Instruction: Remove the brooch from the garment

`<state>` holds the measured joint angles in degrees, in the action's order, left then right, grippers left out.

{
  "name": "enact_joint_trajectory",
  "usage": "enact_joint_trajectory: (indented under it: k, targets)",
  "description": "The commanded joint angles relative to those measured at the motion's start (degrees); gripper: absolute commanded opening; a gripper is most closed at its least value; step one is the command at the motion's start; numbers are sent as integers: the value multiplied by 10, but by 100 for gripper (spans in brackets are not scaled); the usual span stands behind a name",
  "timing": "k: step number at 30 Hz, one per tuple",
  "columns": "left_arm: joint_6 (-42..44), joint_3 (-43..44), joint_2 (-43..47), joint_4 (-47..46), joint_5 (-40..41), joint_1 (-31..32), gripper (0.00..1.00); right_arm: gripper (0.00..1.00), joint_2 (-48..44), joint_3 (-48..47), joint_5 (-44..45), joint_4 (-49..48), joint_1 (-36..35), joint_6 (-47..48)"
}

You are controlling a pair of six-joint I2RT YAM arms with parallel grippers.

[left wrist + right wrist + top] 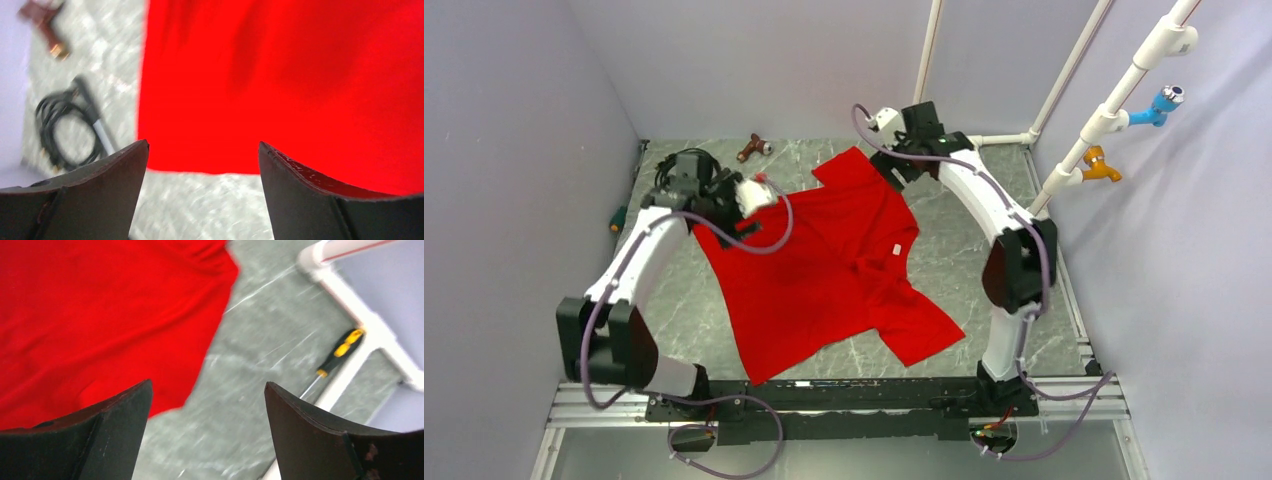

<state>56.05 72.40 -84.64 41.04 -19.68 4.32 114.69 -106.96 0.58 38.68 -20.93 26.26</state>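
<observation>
The garment, a bright red T-shirt [844, 265], lies spread flat on the marble table with its white neck label [896, 248] showing. The brooch shows in no view. My left gripper [742, 213] hovers over the shirt's far left edge; in the left wrist view [203, 145] its jaws are open and empty over the shirt's hem [280, 90]. My right gripper [892, 172] hovers by the far sleeve; in the right wrist view [208, 384] it is open and empty beside the shirt's edge [100, 315].
A brown tap [753, 148] lies at the back, also in the left wrist view [47, 25] near a black coiled cable [62, 132]. A yellow-and-black screwdriver [342, 347] lies by white pipes [360, 315]. More pipes [1114, 105] rise at the right.
</observation>
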Motion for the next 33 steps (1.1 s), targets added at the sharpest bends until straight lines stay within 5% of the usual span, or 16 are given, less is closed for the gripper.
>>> enact_joint_trajectory:
  k: [1,8,12,33]
  targets:
    - [7,-109,63,52,-80,93,83,81,-83,109,-153,116,0,-8]
    - [-18,-234,110,51,-34,297,71,52,-120,243,-224,140,-24,-11]
    - [-31,-265,95,44,13,377,64,46,-100,276,-213,121,-29,-19]
    - [41,-340,48,74,111,417,52,43,-30,355,-35,52,-19,40]
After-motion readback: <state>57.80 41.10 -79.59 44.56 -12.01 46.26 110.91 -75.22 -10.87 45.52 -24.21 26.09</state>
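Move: The left hand goes for the garment's near left part, some 24 cm back, 10 cm to its right and 17 cm below; the near left corner lies about 31 cm back and 8 cm right. The right hand goes for the garment's right edge, roughly 19 cm back, 1 cm to its right and 17 cm below, with the white tag 6 cm beyond that spot and about 1 cm to its left. Both hands swing about 20 cm back and 15 down to the garment, left also rightwards, fingers half closing. ##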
